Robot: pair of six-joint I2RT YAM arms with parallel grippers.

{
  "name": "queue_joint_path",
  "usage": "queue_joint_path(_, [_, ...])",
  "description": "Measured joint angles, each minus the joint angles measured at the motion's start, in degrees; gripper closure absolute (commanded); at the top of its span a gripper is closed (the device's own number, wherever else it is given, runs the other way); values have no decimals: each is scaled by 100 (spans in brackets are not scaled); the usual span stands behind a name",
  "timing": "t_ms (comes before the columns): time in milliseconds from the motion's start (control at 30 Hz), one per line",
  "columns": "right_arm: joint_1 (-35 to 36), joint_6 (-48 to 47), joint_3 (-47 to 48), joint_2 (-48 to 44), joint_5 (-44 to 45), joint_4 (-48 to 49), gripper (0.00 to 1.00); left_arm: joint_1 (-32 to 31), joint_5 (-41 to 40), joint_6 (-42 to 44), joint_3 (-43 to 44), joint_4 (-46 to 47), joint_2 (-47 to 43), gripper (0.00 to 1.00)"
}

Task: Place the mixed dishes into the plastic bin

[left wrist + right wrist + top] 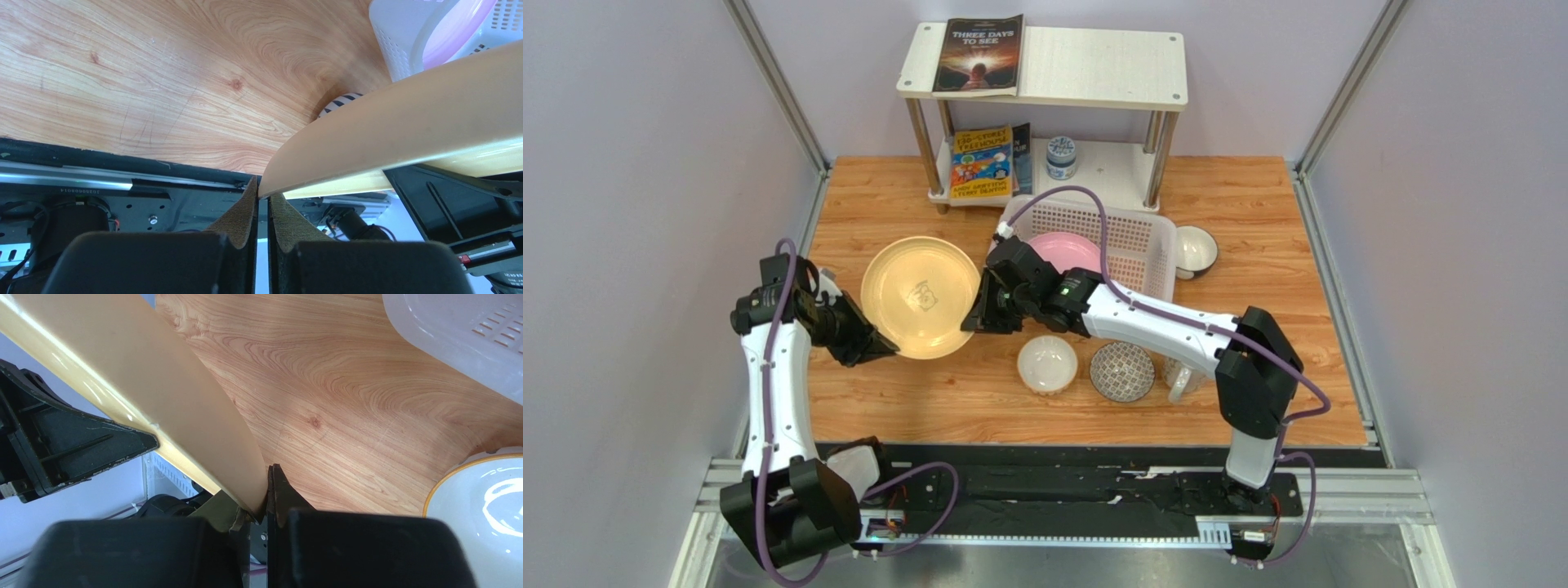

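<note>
The pale yellow plate (918, 294) is held off the table between both arms, left of the plastic bin (1145, 260). My left gripper (876, 346) is letting go of its near-left rim; the left wrist view shows the rim of the plate (405, 128) at the very tips of the gripper (263, 195). My right gripper (974, 316) is shut on the plate's right rim, and in the right wrist view the gripper (261, 505) clamps the plate (153, 386). The pink plate (1063, 250) lies in the bin. A white bowl (1047, 364) and the grey patterned bowl (1122, 371) sit on the table in front.
Another white bowl (1194, 251) sits right of the bin. The mug (1179, 380) is mostly hidden under my right arm. The white two-tier shelf (1100, 74) at the back holds books and a small patterned jar (1060, 156). Grey walls flank the table.
</note>
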Motion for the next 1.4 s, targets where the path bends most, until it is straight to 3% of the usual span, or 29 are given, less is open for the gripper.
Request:
queue_joint_path(100, [26, -57, -101, -146, 83, -11, 100, -31, 2, 37, 22, -33, 0, 61])
queue_joint_path(200, [24, -160, -387, -459, 306, -186, 100, -59, -68, 63, 203, -129, 0, 52])
queue_joint_path(400, [-487, -227, -802, -1335, 393, -546, 100, -55, -411, 9, 476, -162, -15, 51])
queue_joint_path(600, [-2002, -354, -809, -2247, 256, -879, 100, -24, -557, -4, 476, -166, -15, 51])
queue_joint_path(733, [-3110, -507, -560, -2166, 28, -1268, 100, -20, -560, -2, 470, -146, -22, 52])
queue_joint_path(1100, [-3338, -723, -337, -437, -894, -1652, 100, -15, -463, -2, 168, -94, -111, 53])
queue_joint_path(1400, [-3335, -713, -380, 136, -1283, -1672, 100, -13, -363, -2, 146, -4, -120, 55])
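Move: Both hands still pinch the yellow plate's rim, the plate's middle about 9 cm left of the right hand and 5 cm ahead, level with it. The plastic bin lies some 17 cm ahead of the right hand, 18 cm to its right and 11 cm down. The pink plate is already in the bin, 2 cm left of the bin's middle; a white bowl stands 11 cm to the hand's right, level fore and aft, 13 cm down. From the left hand, the bin is roughly 21 cm ahead, 30 cm right. Rightward and forward in an upward arc, the right hand carries the yellow plate by its rim over the bin's near-left side, climbing about 9 cm and swinging clockwise, then sinks some 15 cm into the bin, the fingers tipping downward, grip kept. At the start the left hand opens about halfway and lets go of the rim, then stays nearly in place. ##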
